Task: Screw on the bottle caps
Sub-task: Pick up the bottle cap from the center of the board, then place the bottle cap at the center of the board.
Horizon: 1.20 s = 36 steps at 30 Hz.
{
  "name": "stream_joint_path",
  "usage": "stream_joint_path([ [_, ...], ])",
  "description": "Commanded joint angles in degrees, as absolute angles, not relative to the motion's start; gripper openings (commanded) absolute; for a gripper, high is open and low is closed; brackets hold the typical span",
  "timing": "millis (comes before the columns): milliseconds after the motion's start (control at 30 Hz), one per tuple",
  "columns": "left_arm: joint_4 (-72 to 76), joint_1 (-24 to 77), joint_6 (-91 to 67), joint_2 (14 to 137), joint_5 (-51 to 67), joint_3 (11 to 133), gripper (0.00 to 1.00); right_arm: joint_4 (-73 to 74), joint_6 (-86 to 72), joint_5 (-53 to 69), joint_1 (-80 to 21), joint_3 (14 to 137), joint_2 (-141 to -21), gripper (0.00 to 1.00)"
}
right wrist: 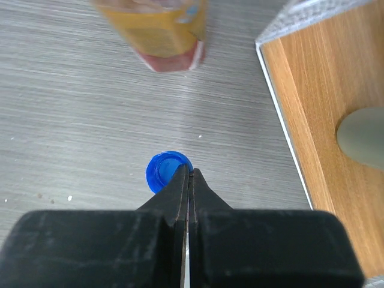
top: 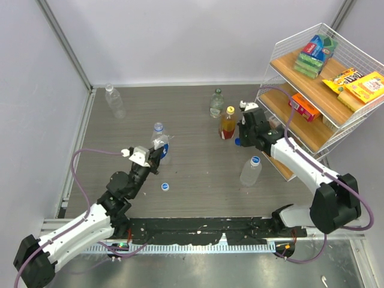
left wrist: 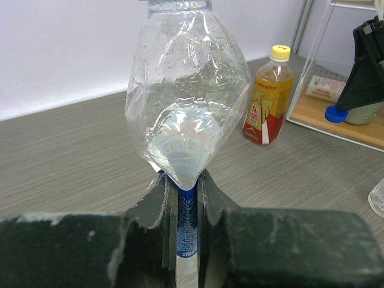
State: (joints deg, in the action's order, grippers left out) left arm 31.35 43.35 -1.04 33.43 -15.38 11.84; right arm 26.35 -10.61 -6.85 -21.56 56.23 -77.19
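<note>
My left gripper [top: 157,155] [left wrist: 186,192] is shut on the lower part of a clear bottle with a blue label [top: 159,137] [left wrist: 186,90], squeezing its thin wall flat between the pads. The bottle's mouth is cut off at the top of the left wrist view. My right gripper [top: 240,139] [right wrist: 188,174] is above the table beside the rack. It is shut on the right rim of a dark blue cap [top: 237,143] [right wrist: 161,173] [left wrist: 336,114] that hangs in the air open side up. Just behind it stands the amber bottle [top: 227,123] [left wrist: 268,96] [right wrist: 162,30], wearing its yellow cap.
A white cap with a blue middle [top: 164,186] lies loose near the left arm. One clear bottle [top: 250,171] stands right of centre, another [top: 114,101] at the back left, a third [top: 216,103] behind the amber one. A wire rack with wooden shelves [top: 312,129] [right wrist: 318,108] holds snack boxes at the right.
</note>
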Motion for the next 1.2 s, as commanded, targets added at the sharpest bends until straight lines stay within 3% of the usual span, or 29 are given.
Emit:
stream_joint_path([
  [0, 30.9, 43.0, -1.4, 31.4, -15.2, 12.2, 0.0, 32.8, -7.8, -21.2, -31.9, 62.4, -74.4, 0.01],
  [100, 28.3, 43.0, -2.2, 30.2, -18.6, 13.5, 0.0, 35.9, -9.5, -27.0, -40.5, 66.1, -78.0, 0.01],
  [333, 16.0, 43.0, -5.0, 26.6, -29.2, 19.3, 0.0, 30.8, -8.7, -23.5, -49.6, 69.4, -87.2, 0.01],
  [433, 12.1, 43.0, -7.1, 25.5, -34.4, 21.2, 0.0, 33.1, -9.6, -29.5, -50.5, 71.8, -94.4, 0.01],
  [667, 3.0, 43.0, -10.6, 25.4, -40.9, 26.4, 0.0, 34.5, -10.7, -29.9, -50.6, 73.0, -101.3, 0.01],
  [833, 0.2, 43.0, -11.9, 26.4, -42.4, 28.7, 0.0, 43.7, -11.4, -45.5, -50.6, 77.4, -107.0, 0.01],
  [1167, -1.2, 43.0, -11.2, 25.7, -43.2, 29.0, 0.0, 53.9, -14.9, -60.2, -51.6, 81.7, -116.6, 0.01],
])
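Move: Low over the open middle of the board, the right hand already holds the blue cap; the bare patch it heads for is about 6 cm to its left, 2 cm back and 11 cm below. The yellow-capped tea bottle stands some 9 cm ahead and 3 cm left, the standing clear bottle about 10 cm back and 5 cm right, both centred roughly 1 cm lower than that hand. From the left hand, that patch lies around 7 cm ahead, 23 cm right and 20 cm below. Sweeping the pinched blue cap left about 13 cm in a low arc, the right hand then drops some 11 cm towards the bare board and comes back right about 7 cm, rolling some 50 degrees so its fingertips swing rightward. The left hand keeps its grip on the clear bottle, carrying it about 9 cm left and slightly up, turning counter-clockwise some 25 degrees. ##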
